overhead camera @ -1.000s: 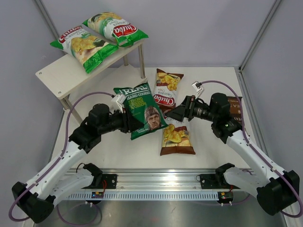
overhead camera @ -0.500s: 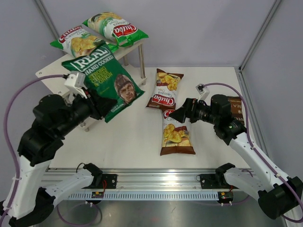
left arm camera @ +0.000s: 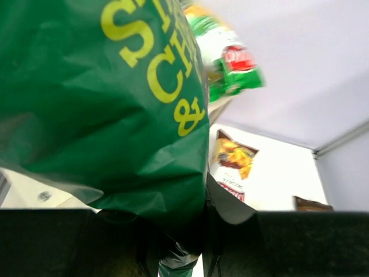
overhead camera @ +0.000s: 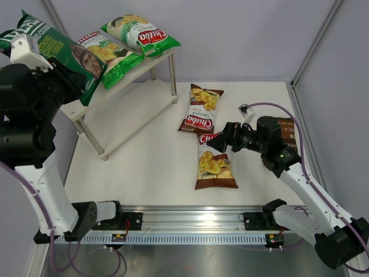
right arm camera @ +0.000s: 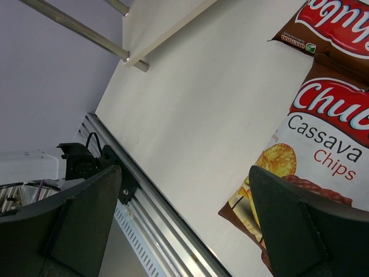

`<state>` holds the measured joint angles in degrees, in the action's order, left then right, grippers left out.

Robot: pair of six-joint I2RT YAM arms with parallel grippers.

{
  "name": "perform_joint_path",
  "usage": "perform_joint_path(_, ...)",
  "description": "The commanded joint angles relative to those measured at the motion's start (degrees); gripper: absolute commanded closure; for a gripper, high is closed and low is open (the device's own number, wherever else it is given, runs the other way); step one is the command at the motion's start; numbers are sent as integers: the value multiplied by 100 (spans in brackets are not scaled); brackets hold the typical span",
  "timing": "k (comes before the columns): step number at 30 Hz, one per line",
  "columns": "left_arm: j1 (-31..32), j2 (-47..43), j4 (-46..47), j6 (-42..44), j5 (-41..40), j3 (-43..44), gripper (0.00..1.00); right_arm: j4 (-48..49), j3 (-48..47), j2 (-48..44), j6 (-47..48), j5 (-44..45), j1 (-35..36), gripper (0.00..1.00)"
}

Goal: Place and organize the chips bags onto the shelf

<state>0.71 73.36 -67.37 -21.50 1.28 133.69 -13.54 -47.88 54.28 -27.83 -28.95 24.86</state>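
My left gripper (overhead camera: 76, 85) is raised high at the far left, shut on the side edge of the dark green chips bag with a man's face (overhead camera: 55, 49), which hangs over the left end of the shelf (overhead camera: 163, 57). In the left wrist view that bag (left arm camera: 115, 98) fills the frame above the gripper (left arm camera: 179, 254). Two green-white Chuba bags (overhead camera: 140, 33) (overhead camera: 109, 56) lie on the top board. On the table lie two brown Chuba bags (overhead camera: 200, 109) (overhead camera: 214, 164). My right gripper (overhead camera: 222, 141) stands open and empty well above the nearer one (right arm camera: 311, 156).
A dark brown bag (overhead camera: 289, 134) lies at the right, partly behind my right arm. The shelf's lower board (overhead camera: 130, 107) and thin legs (overhead camera: 172, 75) stand at the back left. The metal rail (overhead camera: 190, 219) runs along the near edge. Walls close in on both sides.
My left arm has carried the dark green bag up and to the left, from over the table's middle to above the shelf's left end. The right gripper shifted slightly.
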Motion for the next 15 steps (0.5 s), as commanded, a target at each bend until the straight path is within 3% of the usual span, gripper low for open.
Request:
perform_joint_path(1, -1456, 82, 365, -56, 2100, -281, 78, -174, -239, -181, 287, 74, 19, 0)
perform_joint_path(3, -2578, 12, 584, -126, 2743, -483, 78, -254, -275, -181, 340, 47, 27, 0)
perform_joint_path(9, -3821, -94, 1296, -584, 4476, -1388, 82, -386, -275, -190, 410, -23, 19, 1)
perform_joint_path(15, -4139, -15, 2333, -1374, 6111, -2363, 83, -579, -441, -164, 533, -93, 19, 0)
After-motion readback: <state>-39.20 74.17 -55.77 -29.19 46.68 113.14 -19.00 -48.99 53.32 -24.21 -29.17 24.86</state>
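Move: The green Real bag, already pinched in the left hand, is headed for the empty near-left end of the shelf's top board, around 12 cm ahead of that hand, 6 cm to its left and 17 cm below. The nearer Chuba bag on the shelf lies some 22 cm ahead, 3 cm right and 13 cm below; the farther one 31 cm ahead, 15 cm right, also 13 cm below. From the right hand the empty place is about 48 cm left, 14 cm ahead and 11 cm higher. The green Real bag is carried leftward by the left hand, about 8 cm, while being lowered some 6 cm and taken 4 cm forward, down towards the near-left end of the shelf top. The sideways swing is done early and eases back slightly at the end; the wrist rolls its left side down roughly 20 degrees, and the fingers keep their pinch. ##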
